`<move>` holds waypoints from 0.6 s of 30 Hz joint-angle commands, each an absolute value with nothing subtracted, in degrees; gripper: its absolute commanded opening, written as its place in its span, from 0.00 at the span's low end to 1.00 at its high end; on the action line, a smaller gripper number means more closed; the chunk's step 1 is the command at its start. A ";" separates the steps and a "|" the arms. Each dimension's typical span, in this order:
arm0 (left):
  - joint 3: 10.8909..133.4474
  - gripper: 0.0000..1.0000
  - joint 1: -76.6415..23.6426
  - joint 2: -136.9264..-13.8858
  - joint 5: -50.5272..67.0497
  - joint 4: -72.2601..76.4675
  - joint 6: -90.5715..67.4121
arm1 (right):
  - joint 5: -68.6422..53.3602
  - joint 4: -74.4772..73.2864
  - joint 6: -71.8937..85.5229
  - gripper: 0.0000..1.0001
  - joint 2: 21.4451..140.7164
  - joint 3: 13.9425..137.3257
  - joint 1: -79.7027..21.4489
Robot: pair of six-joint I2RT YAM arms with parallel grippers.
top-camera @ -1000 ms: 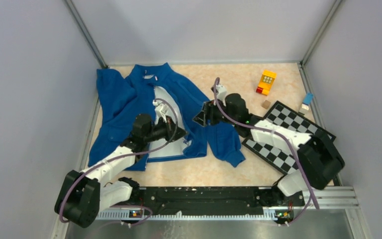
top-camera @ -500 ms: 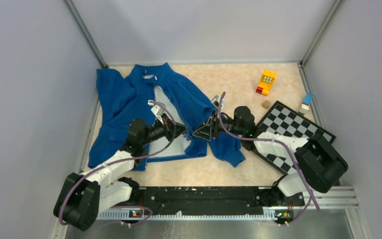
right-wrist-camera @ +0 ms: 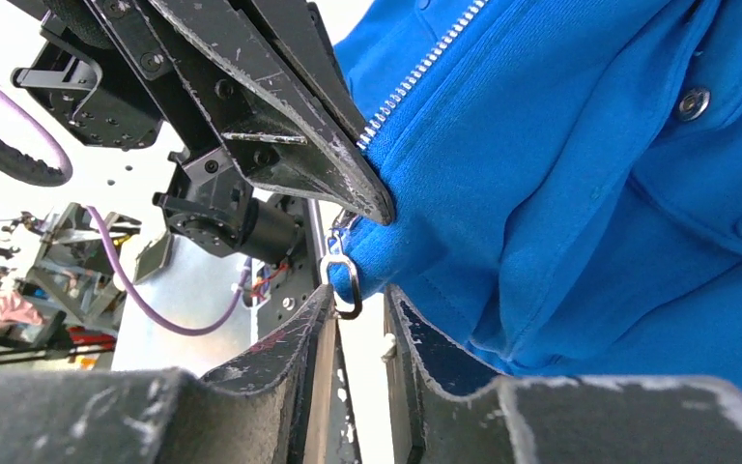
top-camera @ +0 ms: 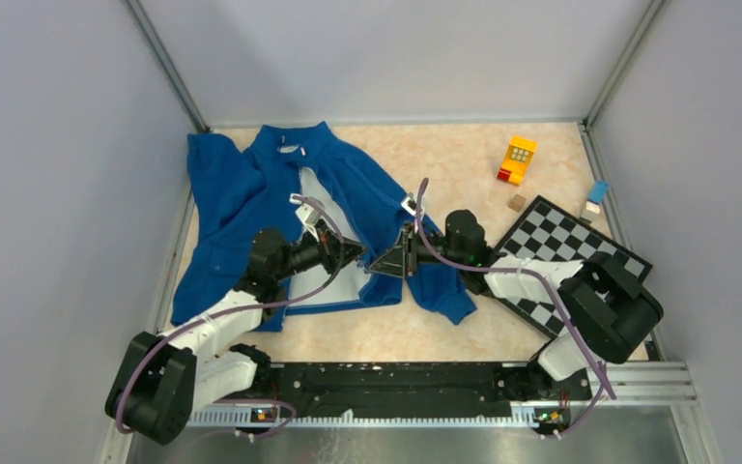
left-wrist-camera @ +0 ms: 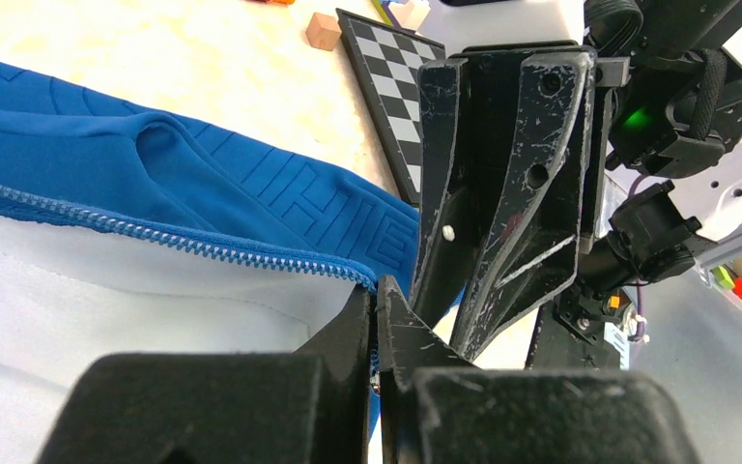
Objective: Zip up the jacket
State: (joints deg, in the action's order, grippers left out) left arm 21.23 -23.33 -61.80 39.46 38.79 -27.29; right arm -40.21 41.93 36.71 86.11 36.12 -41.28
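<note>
The royal-blue jacket (top-camera: 242, 193) lies on the table's left half, its front open over pale lining (top-camera: 333, 280). My left gripper (top-camera: 356, 255) is shut on the jacket's bottom front corner, at the end of the zipper teeth (left-wrist-camera: 155, 235); its tips (left-wrist-camera: 375, 290) pinch the blue edge. My right gripper (top-camera: 379, 261) faces it, tip to tip. In the right wrist view its jaws (right-wrist-camera: 359, 295) stand narrowly apart. The metal zipper pull (right-wrist-camera: 343, 280) hangs between them against one finger (right-wrist-camera: 309, 319). The jacket's pinched front panel (right-wrist-camera: 560, 174) fills that view's right side.
A black-and-white chessboard (top-camera: 560, 256) lies under my right arm. Behind it are a yellow toy block (top-camera: 519, 155), a small wooden cube (top-camera: 516, 202) and a blue-and-white piece (top-camera: 596, 196). Grey walls close in three sides.
My right gripper has moved toward the table's front edge to meet the left gripper's tips, and its jaws have narrowed round the zipper pull. The left gripper rose slightly, still shut on the jacket.
</note>
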 commanded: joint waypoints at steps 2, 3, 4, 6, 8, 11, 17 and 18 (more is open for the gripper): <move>23.99 0.00 -23.24 -61.40 41.11 40.37 -25.93 | -39.46 41.81 37.45 0.19 85.95 39.33 -42.67; 24.07 0.00 -23.31 -61.29 40.91 40.15 -25.93 | -39.24 41.34 37.39 0.14 85.96 39.37 -42.63; 24.08 0.00 -23.29 -61.08 40.62 39.90 -25.93 | -38.95 40.75 37.36 0.05 85.96 39.54 -42.70; 24.37 0.00 -23.31 -60.84 39.39 38.89 -25.99 | -38.12 38.63 37.58 0.00 85.69 39.81 -42.69; 24.60 0.00 -23.33 -60.48 36.90 37.83 -26.25 | -37.04 36.29 38.91 0.00 84.90 39.88 -42.84; 24.07 0.00 -23.36 -59.51 31.15 37.07 -26.83 | -32.18 30.86 44.26 0.00 83.77 39.16 -42.89; 21.78 0.00 -23.42 -58.34 23.69 43.24 -30.37 | -28.74 38.84 62.45 0.00 86.46 34.33 -44.39; 21.86 0.00 -23.46 -58.11 23.10 43.57 -31.10 | -27.28 40.23 64.35 0.00 87.10 33.72 -45.00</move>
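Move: The zipper pull hangs right at the right gripper's half-open fingertips, about 1 cm to their left and level with them. The left gripper's tips, still pinching the zipper edge, sit some 2 cm ahead, 2 cm left and 1 cm above the right hand. The jacket's near hem corner lies roughly 8 cm back, 6 cm right and 10 cm below it. From the left hand, the pull is about 2 cm back, 1 cm right and 1 cm lower. Shut the right gripper on the zipper pull, almost in place, and keep it pinched while that hand eases about 1 cm forward and slightly down, rolling and swinging clockwise by some 20 degrees in all. Once the pull is held, draw the left gripper forward and a little left, about 2 cm, turning it slightly counter-clockwise and keeping its shut grip on the zipper edge. ##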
